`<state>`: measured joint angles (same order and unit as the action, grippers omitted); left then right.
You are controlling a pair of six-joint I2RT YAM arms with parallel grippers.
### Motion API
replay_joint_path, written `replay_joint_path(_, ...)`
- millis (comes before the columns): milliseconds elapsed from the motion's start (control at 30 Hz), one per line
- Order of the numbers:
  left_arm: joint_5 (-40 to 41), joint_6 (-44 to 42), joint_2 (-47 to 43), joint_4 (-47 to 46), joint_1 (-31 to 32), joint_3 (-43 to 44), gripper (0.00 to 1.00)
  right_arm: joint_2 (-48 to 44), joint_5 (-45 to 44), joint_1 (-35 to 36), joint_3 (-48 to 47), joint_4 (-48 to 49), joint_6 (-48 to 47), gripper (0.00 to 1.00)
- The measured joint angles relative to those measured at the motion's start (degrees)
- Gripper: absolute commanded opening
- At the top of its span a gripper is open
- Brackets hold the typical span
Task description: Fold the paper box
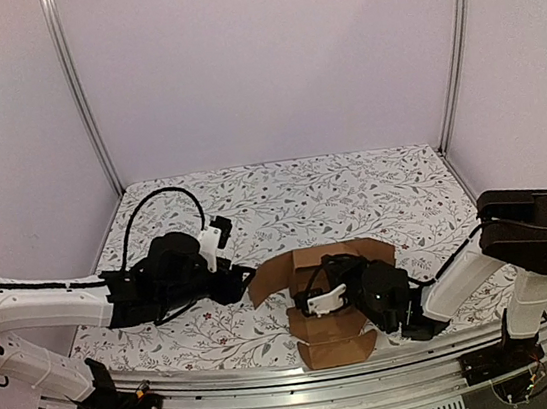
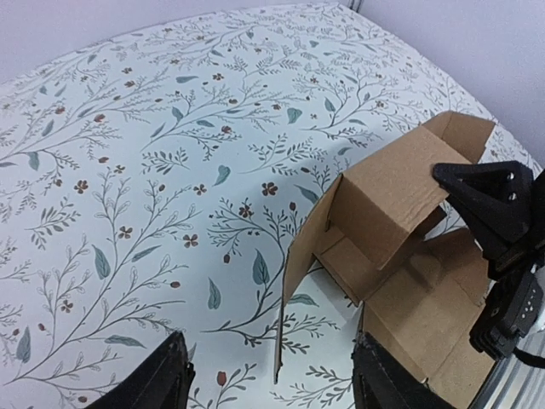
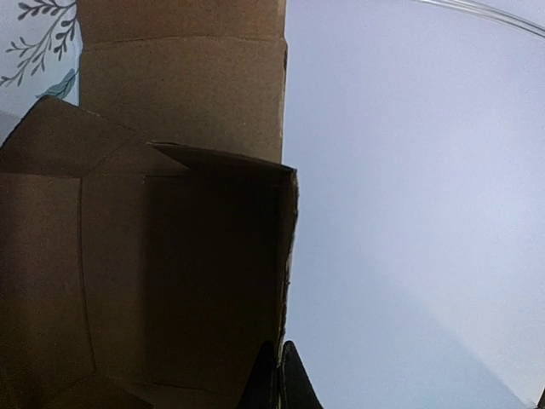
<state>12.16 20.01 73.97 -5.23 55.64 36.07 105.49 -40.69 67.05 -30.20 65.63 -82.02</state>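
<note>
The paper box [image 1: 342, 329] is plain brown cardboard, partly folded, near the table's front edge with its walls raised and flaps spread. My right gripper [image 1: 311, 295] reaches into it from the right. In the right wrist view that gripper [image 3: 278, 379] is shut, pinching the thin edge of an upright wall of the box [image 3: 170, 256]. My left gripper [image 1: 246, 281] sits just left of the box. In the left wrist view it [image 2: 272, 379] is open, and a loose side flap [image 2: 302, 264] of the box [image 2: 392, 204] hangs between its fingers [image 2: 166, 379] without touching them.
The table carries a white cloth [image 1: 283, 198] printed with leaves and flowers. Metal frame posts [image 1: 83, 98] rise at the back corners and pale walls close in the cell. A metal rail [image 1: 280, 405] runs along the near edge. The right arm's black wrist [image 2: 498, 213] stands beside the box.
</note>
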Motion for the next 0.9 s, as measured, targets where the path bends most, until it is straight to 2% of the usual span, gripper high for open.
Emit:
replay_joint_path(167,11.04,8.63,-2.38,-2.34,6.69,-3.37,0.58,-2.27,0.52,-1.60,-2.99,-5.84,1.92,0.00)
replay_joint_path(200,14.27,10.29,-1.60,-2.56,9.07,-3.39,0.53,-2.86,0.52,-2.01,-3.82,-7.32,2.56,0.00)
replay_joint_path(267,18.84,12.20,0.13,-3.74,13.33,-3.34,0.35,-3.74,0.52,-2.78,-5.22,-9.18,3.65,0.00)
replay_joint_path(333,21.16,12.98,2.71,-6.25,17.09,-3.19,0.22,-4.28,0.55,-3.17,-5.88,-10.10,4.44,0.00)
replay_joint_path(400,21.64,13.40,6.32,-9.38,19.52,-2.60,0.12,-4.42,0.55,-3.39,-5.95,-10.88,5.01,0.00)
replay_joint_path(633,21.77,13.64,20.98,-18.47,20.39,1.79,0.06,-4.37,0.59,-3.43,-5.95,-12.50,5.99,0.00)
replay_joint_path(900,22.40,12.63,29.79,-21.35,20.35,7.98,0.00,-4.24,0.57,-3.43,-5.95,-12.66,6.36,0.00)
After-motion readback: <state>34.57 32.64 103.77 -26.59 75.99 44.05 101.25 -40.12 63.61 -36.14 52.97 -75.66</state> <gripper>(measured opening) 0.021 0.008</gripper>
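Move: The box's near panel, lying open below the pinched wall, is about 15 cm to the left hand's right, 6 cm back and 11 cm below. The left side flap sticks out 5 cm to that hand's right, 3 cm ahead and 6 cm lower; the near tuck flap lies some 8 cm back of the panel's middle. From the right hand, still gripping the top wall's edge, the near panel is roughly 8 cm back, 1 cm left and 9 cm down. The near panel draws the left hand in: it first pulls back about 6 cm, clear of the left side flap, then sweeps some 11 cm right and sinks 6 cm towards the panel's left part, fingers shutting empty from wide open. The right hand keeps its pinch on the top wall's edge, carrying it about 2.5 cm forward and slightly up, then holds. ##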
